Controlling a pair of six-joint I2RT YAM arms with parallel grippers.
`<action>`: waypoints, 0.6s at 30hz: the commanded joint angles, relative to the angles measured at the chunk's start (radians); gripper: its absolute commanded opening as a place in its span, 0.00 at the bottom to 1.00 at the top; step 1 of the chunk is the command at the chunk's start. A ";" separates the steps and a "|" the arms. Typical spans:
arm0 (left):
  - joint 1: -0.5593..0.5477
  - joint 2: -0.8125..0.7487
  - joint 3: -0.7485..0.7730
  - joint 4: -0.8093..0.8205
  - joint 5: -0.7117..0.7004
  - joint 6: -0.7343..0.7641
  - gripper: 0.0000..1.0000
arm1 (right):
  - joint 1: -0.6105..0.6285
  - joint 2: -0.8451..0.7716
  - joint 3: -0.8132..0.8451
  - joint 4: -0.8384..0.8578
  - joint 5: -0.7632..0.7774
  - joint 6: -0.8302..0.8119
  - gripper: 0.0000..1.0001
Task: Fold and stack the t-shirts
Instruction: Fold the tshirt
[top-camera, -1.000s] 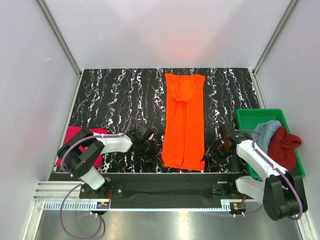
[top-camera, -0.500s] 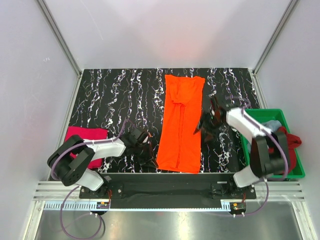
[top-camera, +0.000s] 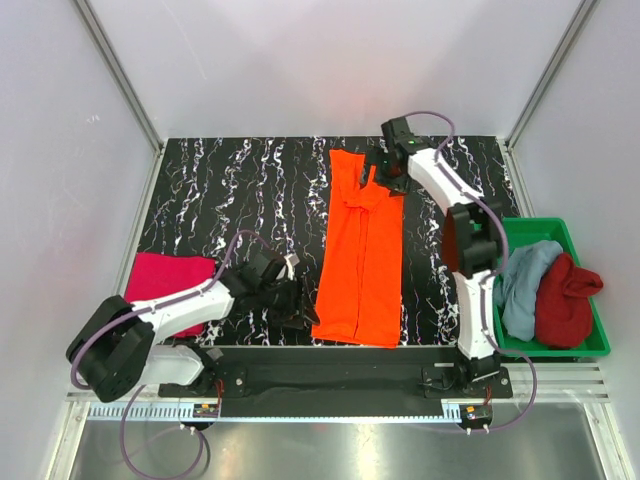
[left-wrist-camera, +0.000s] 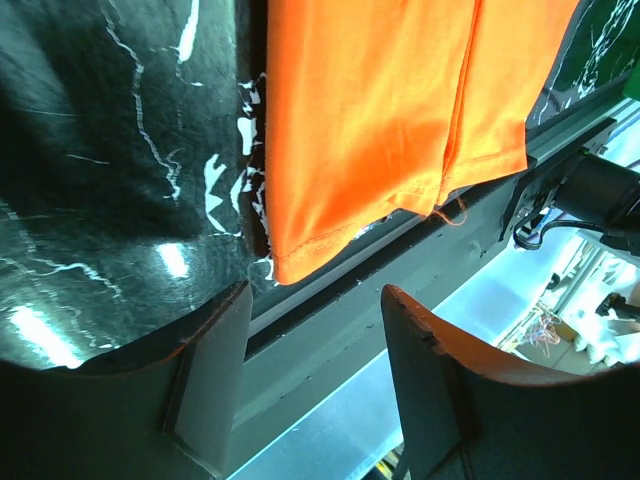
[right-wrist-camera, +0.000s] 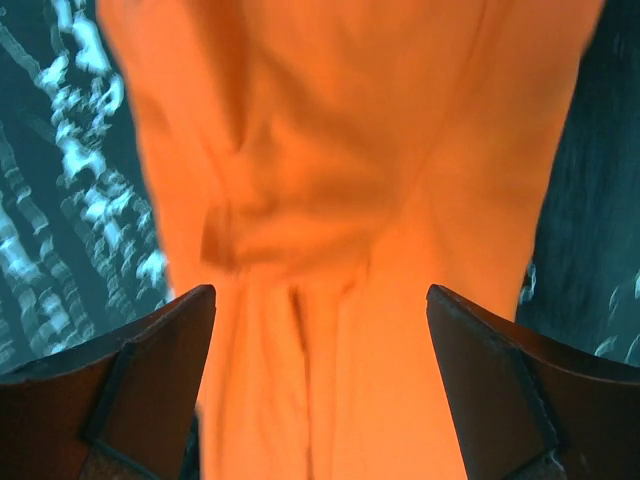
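Observation:
The bright orange t-shirt (top-camera: 362, 250) lies folded into a long narrow strip down the middle of the table. My left gripper (top-camera: 303, 310) sits low just left of its near left corner, open, with nothing between its fingers (left-wrist-camera: 215, 370); the orange hem (left-wrist-camera: 390, 100) lies just ahead of them. My right gripper (top-camera: 380, 176) hovers over the shirt's far end, open wide, with bunched orange cloth (right-wrist-camera: 340, 150) below its jaws. A folded magenta-pink t-shirt (top-camera: 165, 280) lies at the near left. A light blue t-shirt (top-camera: 525, 280) and a dark red one (top-camera: 568, 295) sit crumpled in the tray.
A green plastic tray (top-camera: 490, 228) stands at the near right edge of the black marbled table (top-camera: 230, 200). White walls enclose the table on three sides. The metal rail of the arm bases (left-wrist-camera: 400, 280) runs right beyond the shirt's near hem.
My right arm has swung from the near right corner to the shirt's far end, opening as it went. My left gripper has opened. The shirt's near end has shifted slightly left.

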 joint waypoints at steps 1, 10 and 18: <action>0.018 -0.022 0.019 -0.029 0.009 0.072 0.59 | 0.057 0.130 0.174 -0.018 0.156 -0.127 0.94; 0.161 0.074 0.072 -0.038 0.091 0.173 0.60 | 0.116 0.497 0.636 -0.180 0.293 -0.208 0.96; 0.213 0.145 0.114 -0.046 0.154 0.213 0.63 | 0.126 0.661 0.848 -0.158 0.246 -0.144 0.98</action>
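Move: The orange t-shirt's far left corner lies about 14 cm ahead of the right hand, 10 cm to its left and 9 cm below; the shirt's crumpled part is some 4 cm ahead and 1 cm left, 8 cm down. The shirt's near left corner is roughly 2 cm back, 2 cm right and 4 cm below the left hand, its near right corner about 4 cm back and 18 cm right. The t-shirt's far left corner is what the right hand closes on, going about 8 cm forward, roughly 7 cm down and 5 cm left over the crumpled part, the drop mostly first; it rolls some 15 degrees, left side sinking, fingers wide open. From the near left corner the open left hand moves away, forward and left, sinking slightly. ##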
